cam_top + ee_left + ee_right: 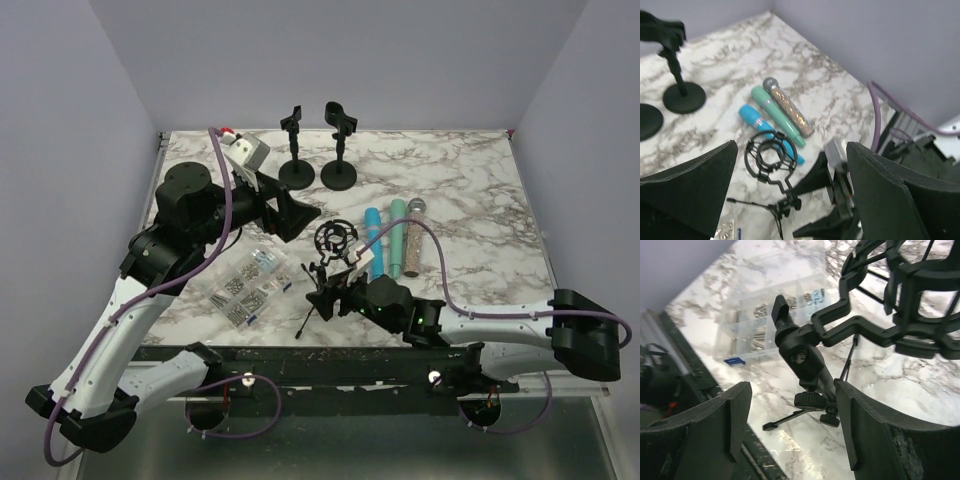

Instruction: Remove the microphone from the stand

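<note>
A small black tripod stand [318, 285] with an empty ring-shaped shock mount [336, 238] stands mid-table. Three microphones lie beside it on the marble: blue [374, 235], teal [393, 235] and glittery silver [412, 240]. My right gripper [325, 297] is open around the stand's stem [812, 372], below the mount [920, 300]; its right finger [865, 430] is close to the stem. My left gripper [290, 212] is open and empty, hovering left of the mount. In its wrist view it [790, 195] looks down on the mount [767, 155] and the microphones.
Two round-base stands [296, 150] [339, 150] with empty clips stand at the back. A clear plastic box of screws [245, 283] lies left of the tripod, also in the right wrist view [765, 320]. The table's front edge is just in front of my right gripper.
</note>
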{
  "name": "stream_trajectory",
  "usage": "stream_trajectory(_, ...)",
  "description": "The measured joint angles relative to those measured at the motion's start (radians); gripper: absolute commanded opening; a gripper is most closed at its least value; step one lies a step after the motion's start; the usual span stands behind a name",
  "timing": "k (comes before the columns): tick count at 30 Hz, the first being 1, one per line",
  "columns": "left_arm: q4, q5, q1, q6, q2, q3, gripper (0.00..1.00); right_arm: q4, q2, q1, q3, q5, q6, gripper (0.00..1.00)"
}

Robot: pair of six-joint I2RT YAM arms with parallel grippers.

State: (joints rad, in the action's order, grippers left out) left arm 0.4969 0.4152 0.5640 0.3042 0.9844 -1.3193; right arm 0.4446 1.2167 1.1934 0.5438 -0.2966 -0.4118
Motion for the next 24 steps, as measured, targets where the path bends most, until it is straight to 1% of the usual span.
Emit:
stream_trajectory(3,-0.045,-0.066,-0.002,-0.002,-0.008,-0.030,0.94,0.044,0.079,0.064,0.012,-0.133,0.087,0.69)
stream_trajectory(5,-0.073,-0.105,-0.006,-0.013,-0.013,-0.027,0.94,0.078,0.122,0.084,0.016,-0.200,0.135,0.61)
stream_trajectory(7,-0.099,-0.134,-0.008,-0.023,-0.020,-0.007,0.94,0.111,0.154,0.099,0.017,-0.248,0.179,0.49)
stream_trajectory(8,-0.116,-0.156,-0.009,-0.031,-0.025,0.007,0.94,0.128,0.165,0.103,0.017,-0.267,0.194,0.40)
stream_trajectory(9,-0.126,-0.171,-0.009,-0.038,-0.040,0.047,0.94,0.144,0.172,0.108,0.017,-0.284,0.207,0.34)
stream_trajectory(13,-0.143,-0.227,-0.018,-0.069,-0.069,0.146,0.94,0.195,0.182,0.121,0.017,-0.333,0.251,0.15)
stream_trajectory(15,-0.144,-0.253,-0.021,-0.080,-0.074,0.175,0.94,0.203,0.183,0.123,0.016,-0.341,0.262,0.09)
stream_trajectory(19,-0.154,-0.293,-0.024,-0.097,-0.105,0.206,0.94,0.204,0.181,0.129,0.016,-0.346,0.280,0.01)
stream_trajectory(24,-0.184,-0.320,-0.024,-0.104,-0.150,0.211,0.94,0.172,0.124,0.135,0.021,-0.345,0.280,0.00)
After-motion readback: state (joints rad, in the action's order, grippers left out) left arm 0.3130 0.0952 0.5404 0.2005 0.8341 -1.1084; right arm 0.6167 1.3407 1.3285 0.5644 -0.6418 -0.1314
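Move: The shaft of the small tripod stand is almost between the right hand's open fingers, about 2 cm ahead, 1 cm left and 2 cm lower; its round holder sits about 9 cm ahead, 2 cm right and slightly higher. On the table, the blue microphone lies about 12 cm ahead and 12 right, the parts box 5 ahead and 16 left. From the left hand, the shaft is about 5 cm back, 5 right and 23 below. The right hand sinks about 2 cm while easing slightly forward onto the tripod stand's shaft, its wrist turning some 20 degrees, and the fingers close to pinch the shaft just below the knob before the hand rises a little with it. The left hand, empty and wide open, swings left and forward away from the stand, turning counter-clockwise and bobbing up, then down. ##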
